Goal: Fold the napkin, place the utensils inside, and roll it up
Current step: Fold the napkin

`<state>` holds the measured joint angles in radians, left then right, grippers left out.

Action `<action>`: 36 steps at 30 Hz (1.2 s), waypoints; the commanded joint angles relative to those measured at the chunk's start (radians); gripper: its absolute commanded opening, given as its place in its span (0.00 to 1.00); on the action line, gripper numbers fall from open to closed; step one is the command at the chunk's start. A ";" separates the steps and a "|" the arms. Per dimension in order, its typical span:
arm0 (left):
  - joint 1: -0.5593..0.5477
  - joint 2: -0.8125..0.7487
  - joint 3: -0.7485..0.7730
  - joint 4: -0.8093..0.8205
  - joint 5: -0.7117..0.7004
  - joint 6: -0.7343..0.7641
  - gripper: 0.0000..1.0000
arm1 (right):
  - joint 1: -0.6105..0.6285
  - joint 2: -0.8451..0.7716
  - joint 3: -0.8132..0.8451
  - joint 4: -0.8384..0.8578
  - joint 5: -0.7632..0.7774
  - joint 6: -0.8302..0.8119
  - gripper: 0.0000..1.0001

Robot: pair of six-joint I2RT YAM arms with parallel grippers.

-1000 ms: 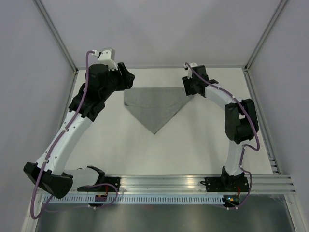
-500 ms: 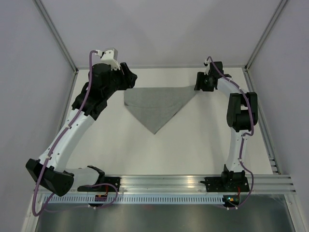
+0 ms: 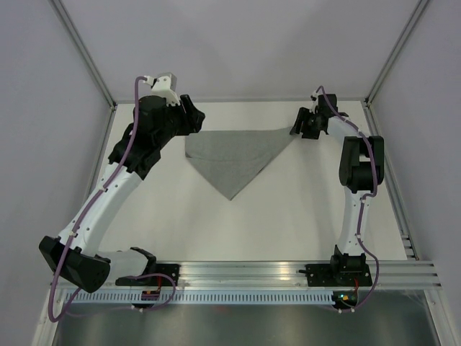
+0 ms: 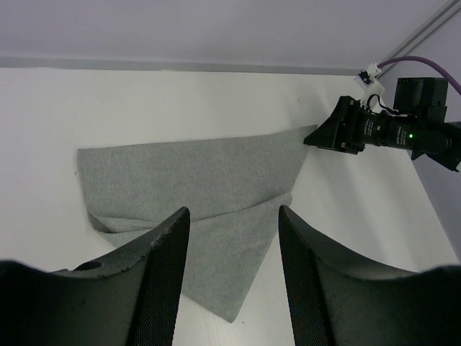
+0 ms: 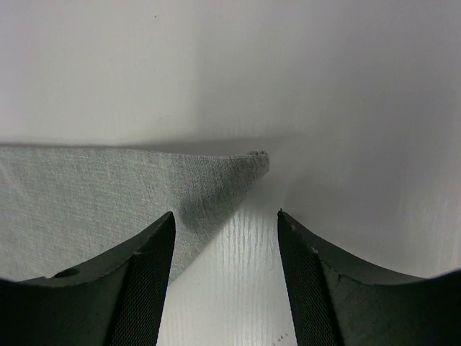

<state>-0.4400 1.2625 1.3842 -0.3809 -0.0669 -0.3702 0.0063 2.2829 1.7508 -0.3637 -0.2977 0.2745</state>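
The grey napkin (image 3: 232, 157) lies folded into a triangle at the back of the white table, its long edge to the rear and its point toward me. In the left wrist view the napkin (image 4: 194, 169) shows two layers, the upper one slightly offset. My left gripper (image 3: 196, 120) hovers by its left corner, and my left gripper (image 4: 234, 216) is open and empty. My right gripper (image 3: 297, 130) sits at the right corner, also open. The napkin's tip (image 5: 238, 169) lies just ahead of my right gripper (image 5: 225, 220), not between the fingers. Utensils are out of view.
The grey back wall (image 3: 238, 50) rises just behind the napkin. Metal frame posts (image 3: 392, 54) stand at the back corners. An aluminium rail (image 3: 245, 274) with the arm bases runs along the near edge. My right gripper (image 4: 346, 131) shows in the left wrist view.
My right gripper drew back to the right and opened; the napkin's right corner now stretches out farther right. The left arm has barely moved.
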 commanded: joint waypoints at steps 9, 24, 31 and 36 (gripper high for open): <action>0.000 0.003 -0.005 0.039 0.032 -0.019 0.58 | 0.000 0.059 0.038 0.040 -0.037 0.089 0.60; 0.000 0.018 -0.017 0.054 0.041 -0.024 0.58 | 0.001 0.064 0.033 0.080 -0.060 0.078 0.36; 0.000 0.023 -0.024 0.056 0.042 -0.026 0.58 | 0.001 0.010 -0.002 0.131 -0.078 0.054 0.26; 0.000 0.026 -0.024 0.059 0.052 -0.032 0.58 | 0.000 -0.065 -0.033 0.160 -0.084 0.003 0.15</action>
<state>-0.4400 1.2831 1.3651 -0.3630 -0.0418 -0.3706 0.0044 2.3177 1.7359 -0.2481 -0.3599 0.3134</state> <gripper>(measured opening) 0.578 0.171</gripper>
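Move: The napkin's far right corner lies almost between the right hand's open fingertips, about 2 cm ahead, 1 cm to the left and 1 cm below. From this hand the napkin's near point is some 24 cm back and 23 cm left, its far left corner about 2 cm ahead and 41 cm left. From the left hand, the far right corner is roughly 20 cm ahead, 33 cm right and 33 cm below. The right hand eases about 2 cm forward and left, closing its fingers to pinch the napkin's far right corner. ##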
